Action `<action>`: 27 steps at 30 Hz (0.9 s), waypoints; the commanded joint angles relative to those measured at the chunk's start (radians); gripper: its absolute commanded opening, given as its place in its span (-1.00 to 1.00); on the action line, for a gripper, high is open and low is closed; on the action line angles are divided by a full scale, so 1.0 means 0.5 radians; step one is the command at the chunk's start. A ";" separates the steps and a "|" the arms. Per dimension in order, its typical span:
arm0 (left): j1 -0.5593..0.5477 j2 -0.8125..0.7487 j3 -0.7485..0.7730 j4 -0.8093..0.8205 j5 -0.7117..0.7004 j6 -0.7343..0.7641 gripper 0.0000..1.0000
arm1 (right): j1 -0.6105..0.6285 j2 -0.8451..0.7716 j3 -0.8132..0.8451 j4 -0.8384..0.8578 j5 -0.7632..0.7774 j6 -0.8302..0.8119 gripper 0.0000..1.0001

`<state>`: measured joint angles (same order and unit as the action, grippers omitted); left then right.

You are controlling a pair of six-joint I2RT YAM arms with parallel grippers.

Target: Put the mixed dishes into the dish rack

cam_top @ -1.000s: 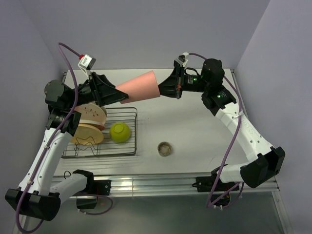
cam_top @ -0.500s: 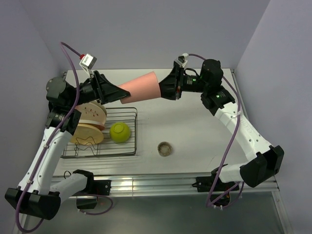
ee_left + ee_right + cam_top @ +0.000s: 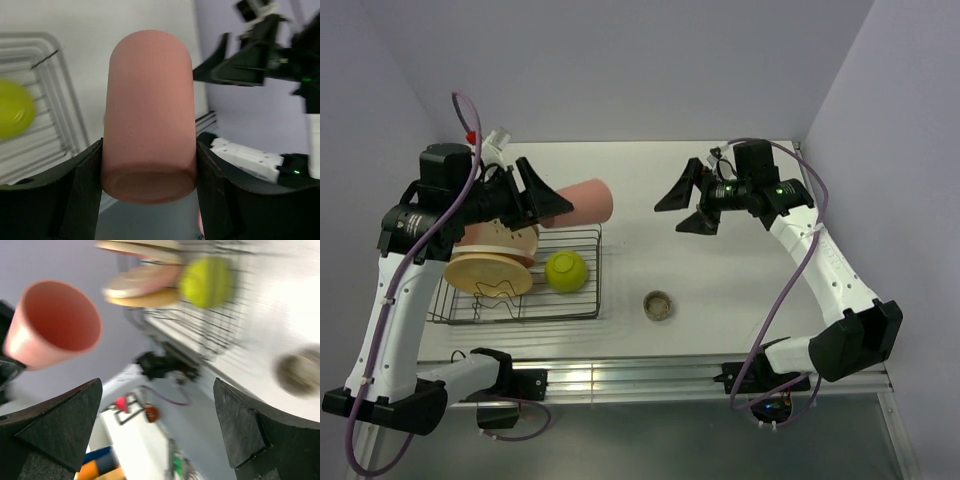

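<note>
My left gripper (image 3: 548, 201) is shut on the base end of the pink cup (image 3: 584, 202), holding it on its side in the air above the back edge of the dish rack (image 3: 582, 296). In the left wrist view the cup (image 3: 148, 110) fills the gap between both fingers (image 3: 84, 186). My right gripper (image 3: 683, 206) hangs open and empty to the right of the cup, apart from it. The cup's open mouth (image 3: 54, 321) faces it. In the rack stand a cream-and-pink plate (image 3: 506, 236) and a yellow-orange plate (image 3: 488, 276), with the yellow-green bowl (image 3: 566, 270) beside them.
A tiny grey-brown cup (image 3: 659, 305) stands on the white table (image 3: 720, 290) right of the rack. Walls close in at the back and on both sides. The right wrist view is blurred; it shows the bowl (image 3: 205, 282) and the rack wires (image 3: 222, 325).
The right gripper has opened, let go of the pink cup's rim and drawn back to the right. The left gripper has closed on the cup and carried it left, toward the rack.
</note>
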<state>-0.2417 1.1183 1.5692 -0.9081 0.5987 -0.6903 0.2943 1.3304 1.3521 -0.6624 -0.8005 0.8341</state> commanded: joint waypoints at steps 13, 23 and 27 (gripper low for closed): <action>-0.418 0.055 -0.055 -0.930 -0.869 -0.018 -1.00 | 0.120 0.085 -0.115 -0.669 0.659 -0.671 0.94; -0.698 0.135 -0.362 -0.930 -1.265 -0.163 -1.00 | 0.310 0.183 -0.093 -0.682 0.849 -0.693 0.93; -0.710 0.181 -0.417 -0.924 -1.366 -0.129 -1.00 | 0.387 0.238 -0.060 -0.694 0.917 -0.696 0.93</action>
<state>-0.5892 1.2037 1.3731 -1.3552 -0.0063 -0.7536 0.4603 1.4296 1.2846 -0.9997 -0.3851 0.4999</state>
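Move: The pink cup is already in the left hand; the bare front-right part of the dish rack is some 34 cm below, 3 cm back and 2 cm left of that hand. From there the green bowl is about 8 cm farther out and 2 cm left, and the yellow plate 19 cm left and 6 cm farther out. The speckled cup lies about 28 cm below the empty right hand, 8 cm back and 2 cm left. The pink cup, still gripped by its base end, is swung from slanting out to the right to mouth-down as the left hand sinks about 17 cm towards the front-right of the rack, drawing back and a little left and turning some 50 degrees. Fingers staying wide open, the right hand drops about 13 cm and back towards the speckled cup, tipping its fingers downward. ##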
